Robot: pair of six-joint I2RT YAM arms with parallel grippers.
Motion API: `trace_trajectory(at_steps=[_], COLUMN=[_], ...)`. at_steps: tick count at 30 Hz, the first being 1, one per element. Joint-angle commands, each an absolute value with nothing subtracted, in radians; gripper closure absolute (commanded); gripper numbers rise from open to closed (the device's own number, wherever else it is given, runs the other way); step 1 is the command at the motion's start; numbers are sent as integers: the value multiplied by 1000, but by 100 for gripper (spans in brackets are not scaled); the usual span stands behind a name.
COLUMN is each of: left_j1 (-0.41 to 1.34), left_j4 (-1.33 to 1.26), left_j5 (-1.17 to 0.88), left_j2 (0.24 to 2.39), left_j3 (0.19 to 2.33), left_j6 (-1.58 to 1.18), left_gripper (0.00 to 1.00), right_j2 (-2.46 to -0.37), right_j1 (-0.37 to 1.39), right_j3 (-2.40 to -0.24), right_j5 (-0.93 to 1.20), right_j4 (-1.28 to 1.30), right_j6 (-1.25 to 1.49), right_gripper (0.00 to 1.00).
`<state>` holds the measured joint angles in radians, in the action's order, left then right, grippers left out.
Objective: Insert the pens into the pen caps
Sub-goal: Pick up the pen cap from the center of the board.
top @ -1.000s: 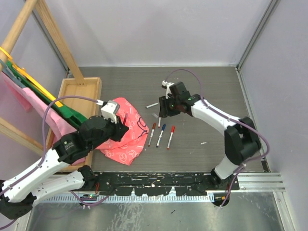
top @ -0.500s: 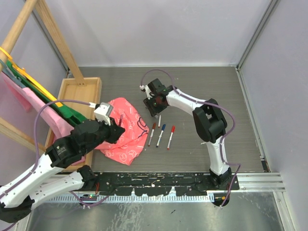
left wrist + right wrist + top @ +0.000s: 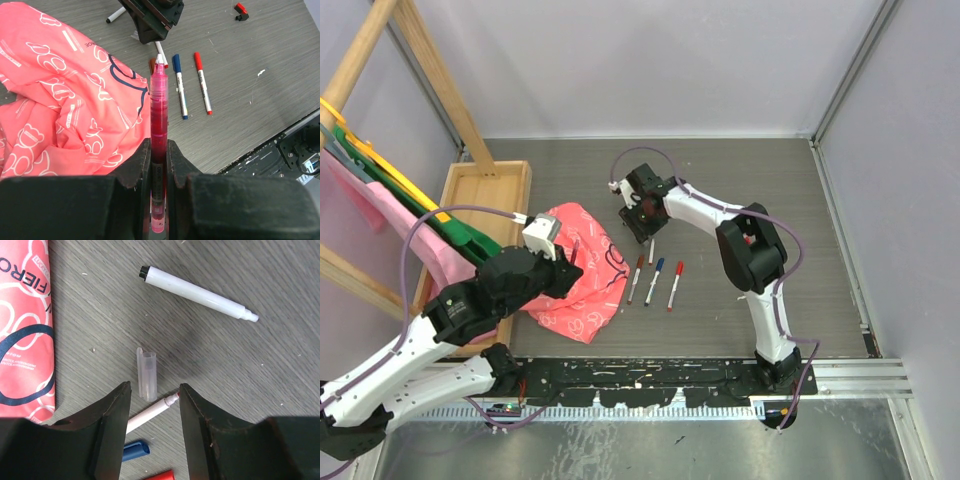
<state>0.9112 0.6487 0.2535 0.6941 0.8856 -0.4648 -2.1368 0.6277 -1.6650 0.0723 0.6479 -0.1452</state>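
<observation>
My left gripper point(image 3: 159, 156) is shut on a pink translucent pen point(image 3: 158, 110) that sticks out forward over the pink cloth point(image 3: 60, 100). Three capped white pens lie side by side: dark red point(image 3: 635, 280), blue point(image 3: 657, 278) and red point(image 3: 675, 285). My right gripper point(image 3: 155, 395) hangs open just above a clear pen cap point(image 3: 146, 374) and the red tip of an uncapped white pen point(image 3: 152, 412). Neither jaw touches them. Beyond the clear cap lies a white pen with a black end point(image 3: 197, 294). A small red and black cap point(image 3: 241, 9) lies farther off.
The crumpled pink cloth point(image 3: 575, 275) lies left of the pens. A wooden tray point(image 3: 485, 200) stands at the far left beside a wooden rack hung with coloured cloths point(image 3: 380, 190). The right arm's own links point(image 3: 750, 250) arch over the table's middle.
My right gripper came down to just above the clear cap and narrowed slightly. The left gripper shifted a little with the pink pen.
</observation>
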Motion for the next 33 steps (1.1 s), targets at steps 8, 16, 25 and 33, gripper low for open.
trace_trajectory(at_steps=[8,16,25,33], left_j1=[907,907,908,907], left_j4=[611,611,611,567], left_j5=[242,242,246,249], left_j2=[695,694,691,673], left_j3=[904,905,915,894], left_j6=[-474,-469,-466,-486], left_gripper=[100,100,100,100], right_j2=[-2180,-2202,-2146,-1921], right_j1=[667,676,675,669], right_j3=[-1729,-1735,-1737,-1641], right_j5=[84,28,19,8], right_j4=[637,666,615,488], right_j6=[-186,-174,-136,-77], right_gripper=[55,68,84,92])
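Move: About 2 cm to the right hand's left, 1 cm back and 2 cm below its half-open fingers lies the clear pen cap. The white pen with the black end is roughly 5 cm ahead of this hand and 3 cm left; the white pen with the red end is some 4 cm back, level sideways, and the blue pen about 11 cm back and 1 cm right. From the left hand, the cap is about 19 cm ahead, 13 cm right and 23 cm below. Sliding about 2 cm left with a slight draw back, the right hand sinks some 1.5 cm over the clear pen cap, then closes its half-open fingers and pinches the cap by its sides. Still gripping, it rises about 2.5 cm, easing forward roughly 1 cm. ##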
